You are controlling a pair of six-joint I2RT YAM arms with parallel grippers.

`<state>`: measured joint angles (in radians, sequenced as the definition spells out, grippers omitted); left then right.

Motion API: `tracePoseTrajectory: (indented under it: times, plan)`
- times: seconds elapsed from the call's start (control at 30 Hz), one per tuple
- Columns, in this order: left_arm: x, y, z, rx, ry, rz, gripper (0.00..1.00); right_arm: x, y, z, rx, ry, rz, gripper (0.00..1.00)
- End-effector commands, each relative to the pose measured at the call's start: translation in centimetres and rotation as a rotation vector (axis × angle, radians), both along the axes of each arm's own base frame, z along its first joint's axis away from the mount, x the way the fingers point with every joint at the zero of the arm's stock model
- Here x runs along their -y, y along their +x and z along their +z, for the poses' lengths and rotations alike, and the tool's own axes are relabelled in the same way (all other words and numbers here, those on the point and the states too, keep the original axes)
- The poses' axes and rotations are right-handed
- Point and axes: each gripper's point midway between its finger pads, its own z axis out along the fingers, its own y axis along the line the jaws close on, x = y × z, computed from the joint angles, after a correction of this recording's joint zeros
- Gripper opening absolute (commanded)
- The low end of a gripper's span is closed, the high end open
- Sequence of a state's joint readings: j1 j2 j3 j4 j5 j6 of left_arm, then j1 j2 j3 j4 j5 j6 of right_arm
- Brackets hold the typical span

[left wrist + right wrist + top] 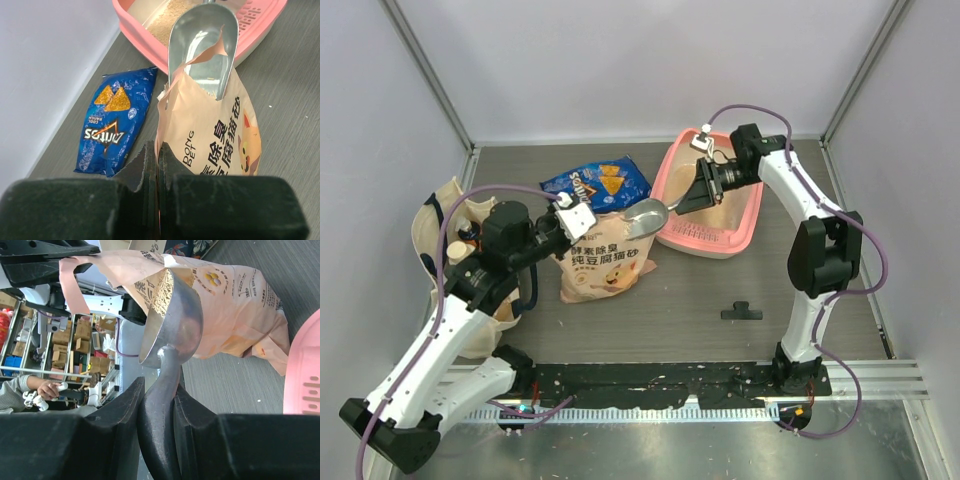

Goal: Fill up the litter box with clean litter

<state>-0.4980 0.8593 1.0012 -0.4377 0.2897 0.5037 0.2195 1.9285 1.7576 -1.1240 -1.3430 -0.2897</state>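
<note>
The pinkish-beige litter bag (605, 262) with an orange cat print stands mid-table. My left gripper (570, 218) is shut on the torn top edge of the bag (210, 135), holding its mouth up. My right gripper (705, 185) is shut on the silver handle (160, 420) of a metal scoop (646, 217). The scoop bowl (202, 45) sits at the bag's mouth and holds a small heap of litter. Behind it lies the pink litter box (715, 243), with pale clean litter (167, 20) covering part of its floor. The box rim (305, 375) shows at the right of the right wrist view.
A blue Doritos bag (600, 183) lies flat behind the litter bag, next to the litter box. A cream tote bag (445, 240) sits at the left beside my left arm. A small black clip (741, 312) lies on the table near the right arm's base.
</note>
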Motion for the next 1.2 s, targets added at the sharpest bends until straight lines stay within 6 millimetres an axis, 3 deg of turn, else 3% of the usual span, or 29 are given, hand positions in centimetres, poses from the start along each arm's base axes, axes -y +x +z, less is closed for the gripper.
tracePoseTrajectory:
  times: [0.0, 0.3, 0.43, 0.63, 0.83, 1.17]
  plan:
    - [-1.0, 1.3, 9.4, 0.265, -0.118, 0.074, 0.0, 0.7, -1.2, 2.7, 0.028, 0.095, 0.016, 0.01]
    - [-1.1, 1.9, 9.8, 0.259, -0.127, 0.103, 0.0, 1.8, -1.4, 2.6, -0.043, 0.16, -0.012, 0.01]
    - [-2.1, 2.9, 10.5, 0.243, -0.188, 0.205, 0.0, 2.4, -1.3, 2.0, -0.069, 0.176, -0.029, 0.01]
    - [-1.3, 2.4, 10.4, 0.236, -0.154, 0.138, 0.0, 3.7, -0.1, 2.4, -0.015, 0.185, -0.067, 0.02]
    - [-0.9, 2.8, 10.1, 0.237, -0.157, 0.131, 0.0, 6.4, 1.4, 3.1, 0.003, 0.186, -0.149, 0.02]
    - [-0.2, 2.7, 9.8, 0.255, -0.151, 0.086, 0.0, 13.3, 4.3, 2.8, 0.124, 0.052, -0.349, 0.01]
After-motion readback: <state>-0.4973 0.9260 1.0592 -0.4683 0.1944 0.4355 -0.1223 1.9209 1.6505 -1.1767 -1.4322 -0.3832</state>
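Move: My right hand holds the loaded scoop by its handle, its bowl still at the mouth of the litter bag. The litter box's middle is about 12 cm ahead of that hand, 9 cm to its right and 18 cm below. The litter bag's body is some 18 cm left of it and 4 cm nearer me, the blue chip bag 21 cm left and 12 cm ahead. From my left hand the litter box lies roughly 19 cm ahead and 29 cm right. I draw the scoop of litter clear of the bag mouth with my right hand, easing right at first and dipping about 1 cm, then sweeping faster right and forward over the box, some 11 cm right and 4 cm forward in all, the wrist swinging nearly 20 degrees clockwise. My left fingers keep the bag's rim pinched, shifting barely 2 cm forward. ##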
